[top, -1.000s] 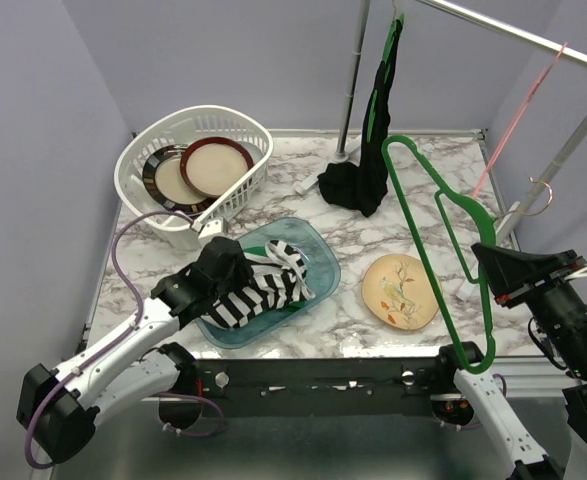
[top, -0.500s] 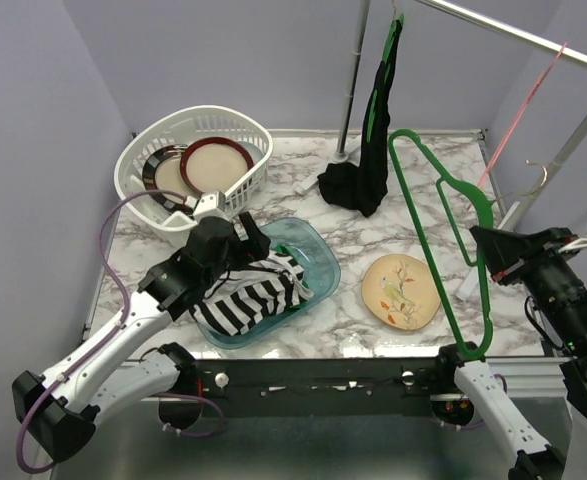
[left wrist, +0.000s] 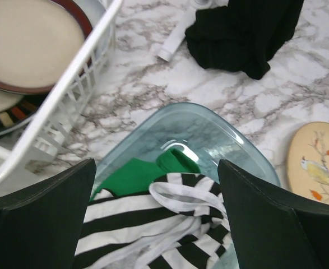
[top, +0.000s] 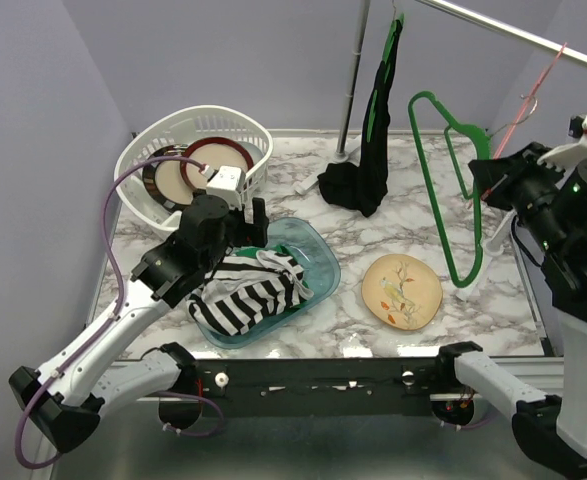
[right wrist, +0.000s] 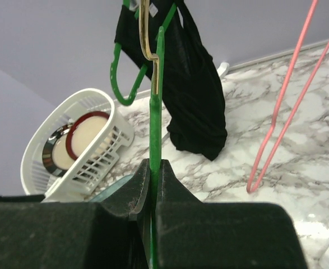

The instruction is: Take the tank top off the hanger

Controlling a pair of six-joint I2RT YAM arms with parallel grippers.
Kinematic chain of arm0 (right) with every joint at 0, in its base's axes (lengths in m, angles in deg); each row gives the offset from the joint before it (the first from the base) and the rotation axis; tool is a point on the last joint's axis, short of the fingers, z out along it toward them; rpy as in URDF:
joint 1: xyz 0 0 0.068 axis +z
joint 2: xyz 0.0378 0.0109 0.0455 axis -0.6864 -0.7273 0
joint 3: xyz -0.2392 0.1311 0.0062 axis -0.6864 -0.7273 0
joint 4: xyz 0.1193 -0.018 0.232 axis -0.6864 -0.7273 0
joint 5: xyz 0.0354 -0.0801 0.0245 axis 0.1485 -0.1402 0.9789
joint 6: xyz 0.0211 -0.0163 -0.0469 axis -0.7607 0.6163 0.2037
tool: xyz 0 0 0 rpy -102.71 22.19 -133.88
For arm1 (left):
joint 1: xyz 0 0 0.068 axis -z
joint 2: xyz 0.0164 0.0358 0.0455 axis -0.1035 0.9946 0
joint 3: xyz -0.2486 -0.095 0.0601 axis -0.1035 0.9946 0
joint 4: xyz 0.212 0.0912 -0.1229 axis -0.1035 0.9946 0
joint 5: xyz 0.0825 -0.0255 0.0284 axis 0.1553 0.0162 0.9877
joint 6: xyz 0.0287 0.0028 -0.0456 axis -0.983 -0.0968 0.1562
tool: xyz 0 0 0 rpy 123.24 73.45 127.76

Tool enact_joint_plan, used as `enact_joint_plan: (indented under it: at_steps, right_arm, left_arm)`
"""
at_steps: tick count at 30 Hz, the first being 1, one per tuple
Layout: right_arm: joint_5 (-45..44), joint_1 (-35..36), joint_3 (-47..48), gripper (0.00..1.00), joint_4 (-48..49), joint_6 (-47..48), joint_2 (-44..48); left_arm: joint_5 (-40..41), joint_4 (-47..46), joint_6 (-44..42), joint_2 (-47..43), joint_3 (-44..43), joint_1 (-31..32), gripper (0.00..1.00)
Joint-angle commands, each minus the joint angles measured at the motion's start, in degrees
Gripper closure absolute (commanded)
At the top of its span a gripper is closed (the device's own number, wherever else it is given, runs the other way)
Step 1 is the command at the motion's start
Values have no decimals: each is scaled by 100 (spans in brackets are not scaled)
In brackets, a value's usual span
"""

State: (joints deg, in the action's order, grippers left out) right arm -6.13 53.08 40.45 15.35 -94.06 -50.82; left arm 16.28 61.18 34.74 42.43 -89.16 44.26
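Note:
The black-and-white striped tank top (top: 248, 295) lies crumpled in the teal tray (top: 318, 250), off the hanger; it fills the bottom of the left wrist view (left wrist: 153, 224), over a green cloth (left wrist: 133, 175). My left gripper (top: 238, 228) hovers just above it, open and empty (left wrist: 156, 168). My right gripper (top: 488, 185) is shut on the bare green hanger (top: 443, 200) and holds it upright, high at the right, near the rail (top: 513, 35). In the right wrist view the gripper (right wrist: 156, 168) pinches the hanger's rod (right wrist: 156, 112).
A black garment (top: 371, 130) hangs on another green hanger from the rail, its hem on the table. A pink hanger (top: 533, 95) hangs at the right. A white basket (top: 188, 130) with plates stands back left. A yellow bird plate (top: 401, 290) lies right of the tray.
My right arm has lifted the green hanger up and back toward the rail. My left gripper has risen off the tank top and drawn back a little; the top stays in the tray.

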Motion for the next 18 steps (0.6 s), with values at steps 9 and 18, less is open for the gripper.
enact_joint_plan:
  at_steps: [9, 18]
  right_arm:
    - [-1296, 98, 1312, 99, 744, 556, -1770]
    - [-2947, 809, 2226, 99, 1605, 1294, -3026]
  left_arm:
    - [494, -668, -1080, -866, 833, -1, 1]
    - [389, -677, -1027, -1050, 921, -1, 1]
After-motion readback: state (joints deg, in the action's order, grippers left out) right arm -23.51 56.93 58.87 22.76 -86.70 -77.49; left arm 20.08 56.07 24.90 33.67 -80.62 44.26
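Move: The right hand holds the empty green hanger. The free stretch of rod it is taken to lies about 21 cm ahead of that hand, some 3 cm to its right and roughly 12 cm above. The pink hanger is about 18 cm ahead and 9 cm right, near hand height; the black tank top hangs some 24 cm ahead, 17 cm left and 12 cm lower. From the left hand, that rod spot is about 19 cm ahead, 44 cm right and 31 cm up. Keep the right gripper shut on the green hanger and carry it forward about 14 cm towards the rod, climbing only slightly, at a steady quick pace, while turning the hand some 10 degrees clockwise and dipping its left side as much. Let the open, empty left gripper ease about 3 cm left above the tub, tipping up a little. ##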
